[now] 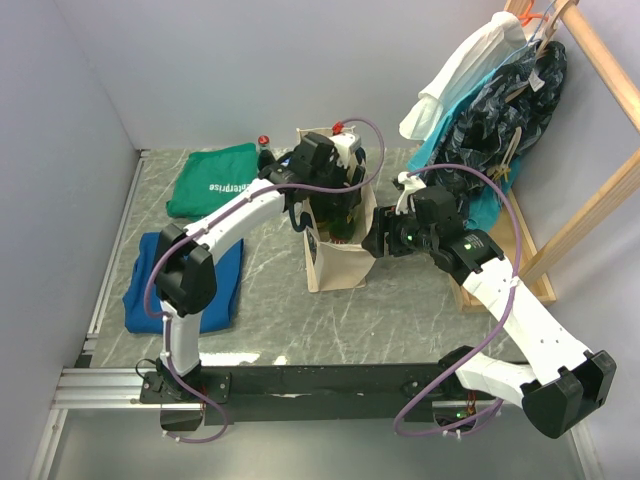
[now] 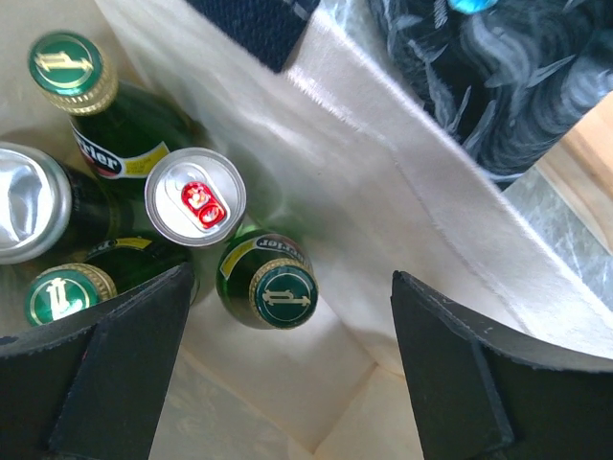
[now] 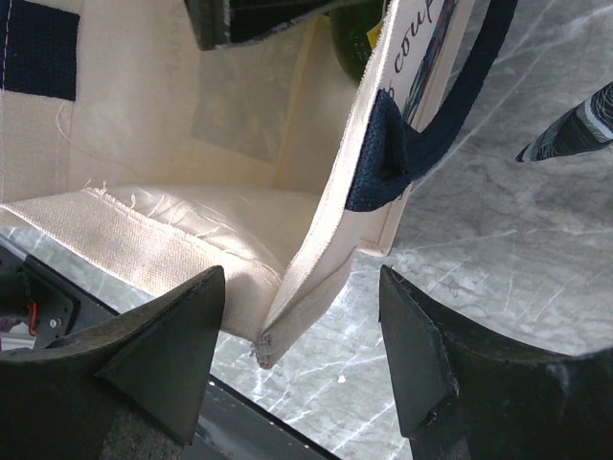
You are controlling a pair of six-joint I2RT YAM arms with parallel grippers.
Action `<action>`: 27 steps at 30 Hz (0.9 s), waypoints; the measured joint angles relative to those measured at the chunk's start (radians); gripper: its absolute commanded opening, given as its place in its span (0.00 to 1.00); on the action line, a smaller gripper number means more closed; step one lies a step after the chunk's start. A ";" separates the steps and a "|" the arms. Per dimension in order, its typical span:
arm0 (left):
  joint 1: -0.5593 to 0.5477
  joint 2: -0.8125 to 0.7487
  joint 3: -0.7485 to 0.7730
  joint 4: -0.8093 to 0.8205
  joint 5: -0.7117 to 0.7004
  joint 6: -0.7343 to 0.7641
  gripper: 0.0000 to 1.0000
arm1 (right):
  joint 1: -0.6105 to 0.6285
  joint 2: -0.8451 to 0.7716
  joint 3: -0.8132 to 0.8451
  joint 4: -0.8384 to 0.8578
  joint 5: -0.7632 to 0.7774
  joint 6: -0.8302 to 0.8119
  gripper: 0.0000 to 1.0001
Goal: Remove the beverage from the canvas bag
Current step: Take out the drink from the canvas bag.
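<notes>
The cream canvas bag (image 1: pixel 335 262) stands upright mid-table with dark navy handles (image 3: pixel 412 144). My left gripper (image 1: pixel 330 208) hangs in its mouth, open. The left wrist view looks down inside: a green bottle with a green cap (image 2: pixel 283 295) sits between and below the open left gripper (image 2: pixel 292 278), beside a silver can with a red tab (image 2: pixel 195 196), two more green bottles (image 2: pixel 67 62) and a crumpled silver can (image 2: pixel 29 201). My right gripper (image 1: pixel 372 238) is at the bag's right side, open. In the right wrist view the bag's rim corner (image 3: pixel 287 316) lies between the gripper's (image 3: pixel 302 278) spread fingers, untouched.
A folded green cloth (image 1: pixel 215 180) and a blue cloth (image 1: pixel 185 280) lie left of the bag. A wooden rack (image 1: pixel 600 200) with hanging bags (image 1: pixel 490 100) stands at the right. A small red-capped item (image 1: pixel 264 141) sits at the back.
</notes>
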 measured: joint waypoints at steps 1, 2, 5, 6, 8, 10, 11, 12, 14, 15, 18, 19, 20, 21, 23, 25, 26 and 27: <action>0.000 0.005 0.000 -0.002 -0.001 0.000 0.90 | 0.000 0.000 0.000 0.000 0.000 0.000 0.71; 0.000 0.009 0.000 -0.004 -0.001 0.000 0.90 | 0.000 0.000 0.000 0.000 0.000 0.000 0.71; 0.000 0.021 0.000 -0.009 -0.001 -0.004 0.88 | 0.000 0.000 0.000 0.000 0.000 0.000 0.71; 0.000 0.025 0.000 -0.012 -0.001 -0.005 0.88 | 0.000 0.000 0.000 0.000 0.000 0.000 0.71; 0.000 0.031 0.000 -0.014 -0.001 -0.008 0.85 | 0.000 0.000 0.000 0.000 0.000 0.000 0.71; 0.000 0.034 0.000 -0.015 -0.001 -0.009 0.82 | 0.000 0.000 0.000 0.000 0.000 0.000 0.71; 0.000 0.034 0.000 -0.015 -0.001 -0.009 0.82 | 0.000 0.000 0.000 0.000 0.000 0.000 0.71; 0.000 0.034 0.000 -0.015 -0.001 -0.010 0.81 | 0.000 0.000 0.000 0.000 0.000 0.000 0.71; 0.000 0.034 0.000 -0.014 -0.001 -0.010 0.79 | 0.000 0.000 0.000 0.000 0.000 0.000 0.71; 0.000 0.034 0.000 -0.014 -0.001 -0.011 0.76 | 0.000 0.000 0.000 0.000 0.000 0.000 0.71; 0.000 0.034 0.000 -0.014 -0.001 -0.013 0.70 | 0.000 0.000 0.000 0.000 0.000 0.000 0.71; 0.000 0.034 0.000 -0.012 -0.001 -0.015 0.69 | 0.000 0.000 0.000 0.000 0.000 0.000 0.71; 0.000 0.034 0.000 -0.011 -0.001 -0.016 0.68 | 0.000 0.000 0.000 0.000 0.000 0.000 0.71; 0.000 0.034 0.000 -0.011 -0.001 -0.016 0.65 | 0.000 0.000 0.000 0.000 0.000 0.000 0.71; 0.000 0.034 0.000 -0.011 -0.001 -0.017 0.61 | 0.000 0.000 0.000 0.000 0.000 0.000 0.71; 0.000 0.034 0.000 -0.011 -0.001 -0.018 0.59 | 0.000 0.000 0.000 0.000 0.001 0.000 0.71; 0.000 0.034 0.000 -0.011 -0.001 -0.018 0.58 | 0.000 0.000 0.000 0.000 0.001 0.000 0.71; 0.000 0.034 0.000 -0.011 -0.001 -0.018 0.59 | 0.000 0.000 0.000 0.000 0.001 0.000 0.71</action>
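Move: The green bottle nearest the bag's back right corner is almost straight under the left hand, its cap some 2 cm below the open fingertips and its middle about 11 cm down, roughly 1 cm ahead and 1 cm right. The white can with the red tab stands about 5 cm beyond it, another green bottle some 3 cm farther out and 6 cm to its left, and a third about 10 cm beyond it. From the right hand it lies some 8 cm ahead, 6 cm left and 12 cm down. The back right green bottle's cap and neck come between the left fingers as the hand sinks straight down into the bag about 2 cm, then stops and holds that height. The wide-open fingers draw in to somewhat over half open around the neck, with no squeeze yet to be seen. The right hand stays partly open at the bag's back right corner, keeping its side pulled outward. ##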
